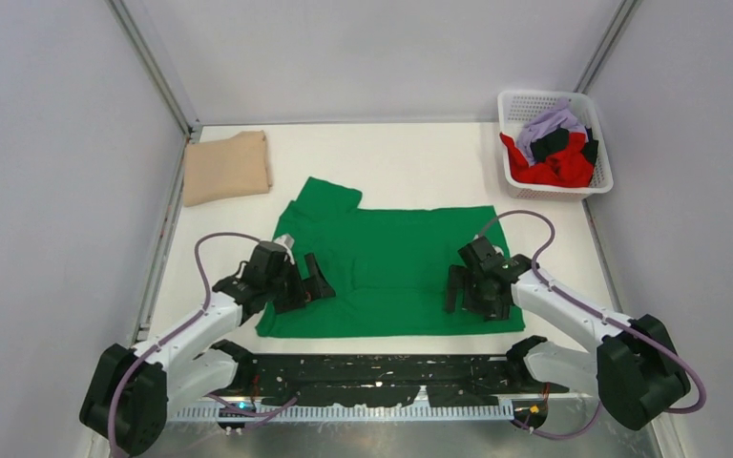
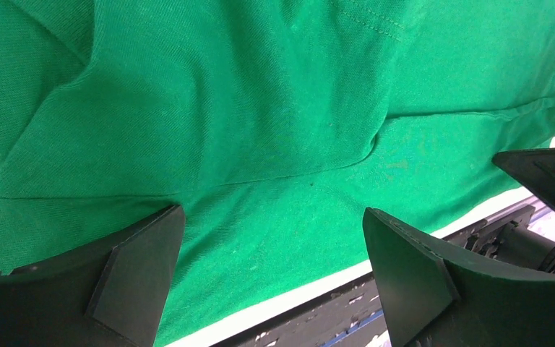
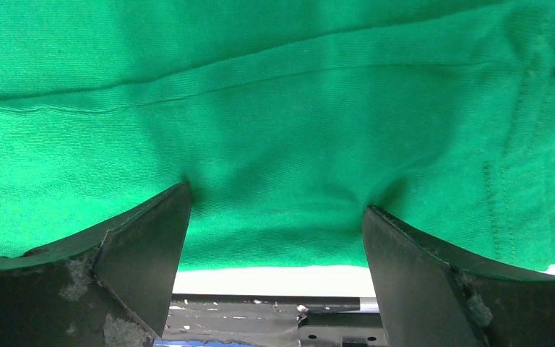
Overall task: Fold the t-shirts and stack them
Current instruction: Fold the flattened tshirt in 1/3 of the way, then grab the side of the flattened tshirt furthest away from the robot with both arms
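Observation:
A bright green t-shirt [image 1: 391,262] lies spread flat across the middle of the table, its small white neck label [image 1: 286,240] at the left end. My left gripper [image 1: 313,284] hovers open over the shirt's left part, with green cloth [image 2: 260,130] under its wide-apart fingers [image 2: 141,253]. My right gripper [image 1: 466,294] is open over the shirt's right part near the front hem. Its fingertips [image 3: 162,217] press into the green cloth [image 3: 274,108] and dent it. A tan t-shirt [image 1: 226,167] lies folded at the back left. Red [image 1: 554,172], lilac [image 1: 549,124] and black [image 1: 554,143] t-shirts sit crumpled in the basket.
The white lattice basket [image 1: 515,100] stands at the back right corner. Grey walls close in the table on three sides. A black perforated rail [image 1: 372,372] runs along the near edge between the arm bases. A strip of white table [image 3: 332,278] shows below the shirt's hem.

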{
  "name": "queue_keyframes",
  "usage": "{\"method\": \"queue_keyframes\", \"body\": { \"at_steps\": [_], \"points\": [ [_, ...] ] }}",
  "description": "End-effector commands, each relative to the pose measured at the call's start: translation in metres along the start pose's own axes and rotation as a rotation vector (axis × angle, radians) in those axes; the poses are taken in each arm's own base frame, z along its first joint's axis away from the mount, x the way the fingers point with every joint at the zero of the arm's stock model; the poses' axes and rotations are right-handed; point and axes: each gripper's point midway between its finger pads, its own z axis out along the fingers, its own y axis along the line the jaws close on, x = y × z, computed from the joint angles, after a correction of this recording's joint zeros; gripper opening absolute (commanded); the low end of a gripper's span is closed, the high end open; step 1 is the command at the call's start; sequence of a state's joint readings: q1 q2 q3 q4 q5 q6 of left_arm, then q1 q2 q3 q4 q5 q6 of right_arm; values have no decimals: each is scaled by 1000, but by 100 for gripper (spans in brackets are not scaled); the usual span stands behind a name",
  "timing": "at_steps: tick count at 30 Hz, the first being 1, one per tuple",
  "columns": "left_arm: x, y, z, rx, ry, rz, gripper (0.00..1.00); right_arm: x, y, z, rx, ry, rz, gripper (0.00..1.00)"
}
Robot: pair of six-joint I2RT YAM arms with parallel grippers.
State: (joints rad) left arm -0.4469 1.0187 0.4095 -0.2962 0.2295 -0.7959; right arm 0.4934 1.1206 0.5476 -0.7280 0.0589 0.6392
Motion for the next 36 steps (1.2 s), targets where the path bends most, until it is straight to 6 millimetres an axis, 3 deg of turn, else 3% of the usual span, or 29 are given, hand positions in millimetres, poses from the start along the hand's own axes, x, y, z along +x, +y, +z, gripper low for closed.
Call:
{"method": "queue_keyframes", "body": {
  "at_steps": [1,5,10,14,18,19,20,22,27,32,36],
  "points": [
    [38,49,-14,-204,77,-72,100,-11,-3,-12,24,-69,12,95],
    [25,44,-26,-197,13,-45,100,-43,7,-32,-12,-208,-1,95],
    [-16,7,-43,-122,-98,27,100,-85,28,-64,-100,-386,3,95],
    [-68,-14,-57,-154,-217,72,100,-117,29,-83,-85,-500,27,95],
    [-135,-26,-59,-183,-290,84,100,-143,35,-82,-131,-528,66,95],
    [-158,-29,-55,-198,-298,80,100,-150,30,-80,-136,-527,94,95],
    [-177,-27,-51,-220,-306,80,100,-152,42,-76,-203,-497,85,95],
    [-217,-23,-42,-267,-329,73,100,-164,42,-68,-237,-483,109,96],
    [-289,-33,10,-227,-247,115,100,-184,32,-55,-203,-464,121,95],
    [-336,-23,54,-320,-160,123,100,-192,29,-42,-202,-435,120,95],
    [-346,-11,86,-353,-107,98,100,-195,27,-37,-205,-429,128,95]
  ]
}}
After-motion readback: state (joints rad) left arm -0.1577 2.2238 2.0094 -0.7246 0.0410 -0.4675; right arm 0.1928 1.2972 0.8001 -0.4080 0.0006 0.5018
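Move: The flap sticking out at the green t-shirt's far left lies about 26 cm ahead of the left hand and 4 cm to its right, some 2 cm lower; the folded tan shirt is roughly 33 cm ahead and 23 cm left of that hand. From the right hand, the green shirt's far right corner is about 24 cm ahead and 8 cm right, its near right corner 9 cm back and 9 cm right, and the white basket some 41 cm ahead and 27 cm right. Keep the left gripper's open fingers pressed on the green t-shirt and drag it a little back and left, about 3 cm each way; then lift off and swing some 38 cm forward towards the far flap, sinking again near the end. Lift the open right gripper clear, carry it about 16 cm forward over the shirt towards its far right corner, fingers tipping forward about 20 degrees, and hold it up. ##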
